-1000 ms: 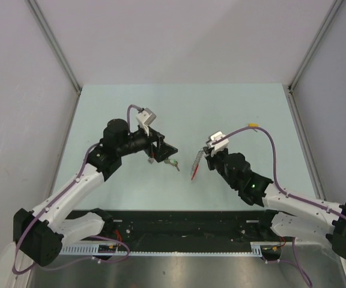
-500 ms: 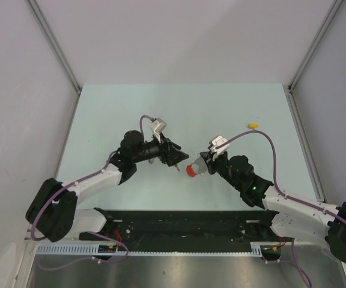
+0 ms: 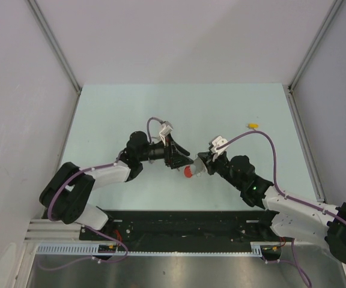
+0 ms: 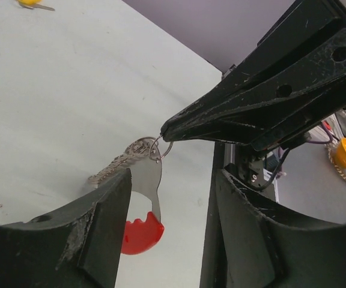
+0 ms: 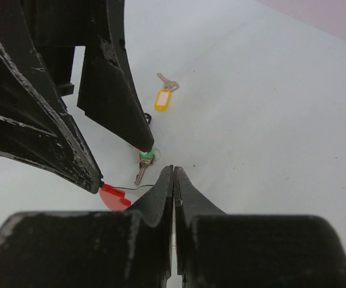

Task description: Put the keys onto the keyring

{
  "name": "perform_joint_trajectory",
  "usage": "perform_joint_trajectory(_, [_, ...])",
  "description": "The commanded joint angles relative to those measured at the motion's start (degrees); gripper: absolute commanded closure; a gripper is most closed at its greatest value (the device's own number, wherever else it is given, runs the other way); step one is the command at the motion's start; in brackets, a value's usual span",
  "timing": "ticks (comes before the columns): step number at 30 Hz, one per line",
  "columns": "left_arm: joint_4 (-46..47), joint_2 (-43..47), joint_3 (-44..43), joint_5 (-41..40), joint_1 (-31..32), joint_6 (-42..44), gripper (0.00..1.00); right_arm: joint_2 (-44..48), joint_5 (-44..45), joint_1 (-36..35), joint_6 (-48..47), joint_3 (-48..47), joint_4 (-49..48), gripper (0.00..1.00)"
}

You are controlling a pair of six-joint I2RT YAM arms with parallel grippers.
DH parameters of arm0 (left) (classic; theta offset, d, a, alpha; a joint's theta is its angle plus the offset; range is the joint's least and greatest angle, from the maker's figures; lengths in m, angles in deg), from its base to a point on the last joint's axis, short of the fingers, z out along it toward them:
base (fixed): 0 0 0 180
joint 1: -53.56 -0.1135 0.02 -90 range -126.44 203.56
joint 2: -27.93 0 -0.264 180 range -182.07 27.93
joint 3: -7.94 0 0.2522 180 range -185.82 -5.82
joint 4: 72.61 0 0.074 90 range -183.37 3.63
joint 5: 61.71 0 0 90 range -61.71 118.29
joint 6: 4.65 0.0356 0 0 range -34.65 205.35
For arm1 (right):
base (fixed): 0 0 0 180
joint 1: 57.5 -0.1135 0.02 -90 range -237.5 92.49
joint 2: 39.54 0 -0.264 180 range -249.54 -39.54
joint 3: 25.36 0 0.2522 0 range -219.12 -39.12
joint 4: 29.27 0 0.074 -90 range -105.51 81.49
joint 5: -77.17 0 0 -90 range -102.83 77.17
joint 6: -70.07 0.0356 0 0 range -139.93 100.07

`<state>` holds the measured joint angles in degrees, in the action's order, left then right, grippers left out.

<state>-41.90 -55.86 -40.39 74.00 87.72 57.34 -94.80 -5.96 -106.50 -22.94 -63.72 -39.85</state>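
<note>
My right gripper [image 5: 173, 172] is shut on the thin wire ring of the keyring, and its black fingertips [image 4: 176, 125] pinch that ring from the side. Below the ring hang a silver plate [image 4: 150, 178], the grey coiled part [image 4: 114, 166] and the red plastic piece [image 4: 142, 234], which also shows in the top view [image 3: 188, 173]. My left gripper [image 4: 173, 180] is open, with the red piece and plate just beyond its fingertips. A green-headed key [image 5: 145, 158] lies on the table under one left fingertip [image 5: 143, 141]. A yellow-tagged key [image 5: 163, 98] lies further off.
The yellow-tagged key [image 3: 253, 126] lies alone on the pale green table [image 3: 221, 108] at the right back. Grey walls close in three sides. A black rail [image 3: 185, 225] with cables runs along the near edge. Both grippers [image 3: 191, 163] meet near the table's middle.
The left arm has reached right toward the keyring and its jaws have narrowed. The right gripper kept its grip and turned the keyring toward the left gripper.
</note>
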Motion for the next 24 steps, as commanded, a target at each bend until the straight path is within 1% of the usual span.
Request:
perform_joint_trajectory(1, [1.9,-2.2,-3.9,4.1,0.9,0.8,0.37,1.1,-1.5,0.2,0.6,-0.1,-4.3,1.0])
perform_joint_trajectory(8, [-1.0,-4.5,-6.6,4.6,2.2,2.5,0.44,1.4,-2.2,0.2,0.6,-0.1,-4.1,1.0])
perform_joint_trajectory(9, [-1.4,-4.6,-7.0,4.6,2.3,2.9,0.46,1.5,-2.2,0.1,0.6,-0.1,-4.1,1.0])
perform_joint_trajectory(13, [-2.3,-5.4,-7.3,4.4,2.8,3.6,0.51,1.7,-2.5,0.1,0.6,-0.1,-3.9,1.0])
perform_joint_trajectory(17, [-2.5,-6.3,-7.3,4.6,2.7,3.7,0.6,2.0,-3.2,0.0,0.9,-0.1,-3.6,1.0])
perform_joint_trajectory(21, [-3.3,-5.8,-7.3,4.5,2.8,4.2,0.66,2.4,-2.8,0.2,0.8,-0.1,-3.1,1.0])
perform_joint_trajectory(23, [-5.2,-5.2,-7.4,4.2,2.8,5.5,0.69,2.6,-2.8,0.2,0.8,-0.1,-2.8,1.0])
perform_joint_trajectory(24, [-6.0,-4.5,-7.5,4.0,2.8,6.1,0.73,2.7,-2.8,0.1,0.9,-0.1,-2.6,1.0])
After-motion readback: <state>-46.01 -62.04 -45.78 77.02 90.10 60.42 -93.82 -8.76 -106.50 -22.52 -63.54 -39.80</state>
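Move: The keyring's wire ring sticks out of the right fingertips, roughly 1 cm ahead of and 1 cm left of the right hand. From the left hand it lies about 3 cm to the right, 1 cm ahead and 1 cm lower. Its red-and-grey fob hangs some 5 cm below the left hand, 1 cm to the right and 2 cm back; the green key lies about 12 cm below, 6 cm left and 3 cm ahead. Left hand eases 2 cm right towards the held ring, then sinks 1.5 cm, fingers narrowing by half around it. ##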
